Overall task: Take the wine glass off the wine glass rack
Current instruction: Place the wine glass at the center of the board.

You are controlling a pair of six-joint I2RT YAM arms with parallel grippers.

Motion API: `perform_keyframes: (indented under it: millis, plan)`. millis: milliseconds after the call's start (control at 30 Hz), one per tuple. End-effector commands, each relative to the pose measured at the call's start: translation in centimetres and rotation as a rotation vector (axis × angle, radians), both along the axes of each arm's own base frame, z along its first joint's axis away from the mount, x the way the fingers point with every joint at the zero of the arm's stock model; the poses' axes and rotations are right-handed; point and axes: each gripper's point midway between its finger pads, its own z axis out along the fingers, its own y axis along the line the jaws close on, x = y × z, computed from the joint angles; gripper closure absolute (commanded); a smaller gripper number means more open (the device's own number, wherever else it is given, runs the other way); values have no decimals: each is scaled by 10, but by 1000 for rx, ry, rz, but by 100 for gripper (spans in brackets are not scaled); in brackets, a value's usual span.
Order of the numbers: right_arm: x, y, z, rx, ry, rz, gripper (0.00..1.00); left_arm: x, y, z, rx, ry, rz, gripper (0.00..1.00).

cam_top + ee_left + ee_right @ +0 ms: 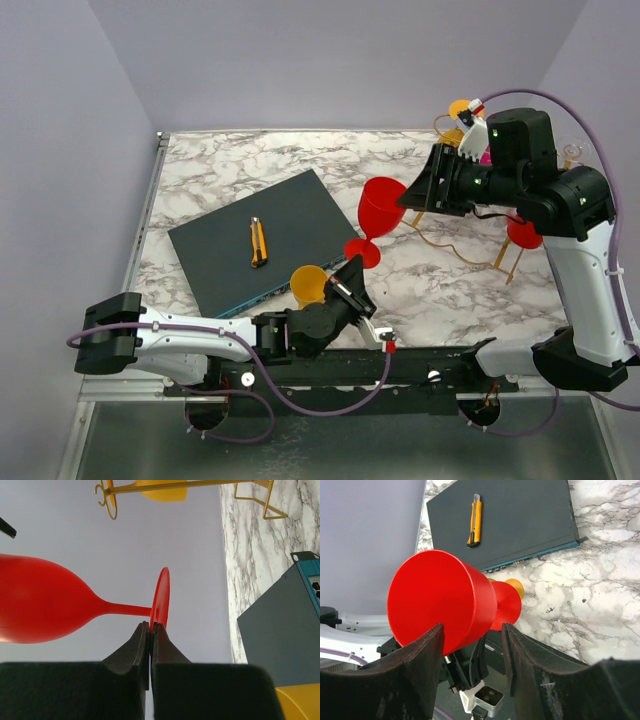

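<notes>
A red wine glass (383, 205) hangs in the air over the table's middle, free of the rack. My left gripper (352, 272) is shut on the rim of its foot (161, 600), with the bowl (40, 605) tilted up and to the right. My right gripper (415, 195) is open right at the bowl's mouth (435, 600), its fingers (420, 655) apart on either side. The gold wine glass rack (470, 250) stands at the back right and also shows in the left wrist view (165, 486). It holds a yellow glass (460, 108) and another red glass (522, 235).
A dark board (300, 215) lies at centre left with an orange utility knife (258, 243) on it. A yellow cup (308, 285) stands at its near corner, beside my left wrist. The table's metal edge (150, 200) runs along the left.
</notes>
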Motion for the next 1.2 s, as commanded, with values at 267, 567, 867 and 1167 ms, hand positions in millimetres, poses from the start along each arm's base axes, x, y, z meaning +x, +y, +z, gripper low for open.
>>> perform_keyframes:
  millis: [267, 567, 867, 1167]
  plan:
    - [-25, -8, -17, -56, 84, 48, 65, -5, -5, -4, 55, 3, -22, 100]
    - [-23, -7, -19, -60, 99, 40, 100, -2, -7, 3, 47, -3, 0, 82]
    - [-10, -22, -12, -88, 51, -78, 100, -1, -2, 10, 3, 8, 15, 30]
    - [16, -40, 6, -120, -44, -239, 100, -14, -1, 43, -150, 45, -38, 7]
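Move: My left hand still pinches the foot of the red wine glass; the glass's middle is about 7 cm above that hand, 3 cm ahead and 3 cm to its right. From my open right hand, waiting at the rim, it lies some 4 cm left, 1 cm back and 6 cm below. The rack stands about 11 cm ahead of my right hand, 20 cm right and 25 cm lower. The yellow glass is roughly 10 cm left of my left hand, level with it and 17 cm below. I hand the red glass over: both hands sink about 2 cm as my right fingers shut on the bowl's wall at its rim, one finger inside the mouth. As that grip closes, my left fingers open wide and release the foot, my left hand easing up again; then my right hand draws the glass up, right and forward about 3 cm, turning slightly clockwise. ##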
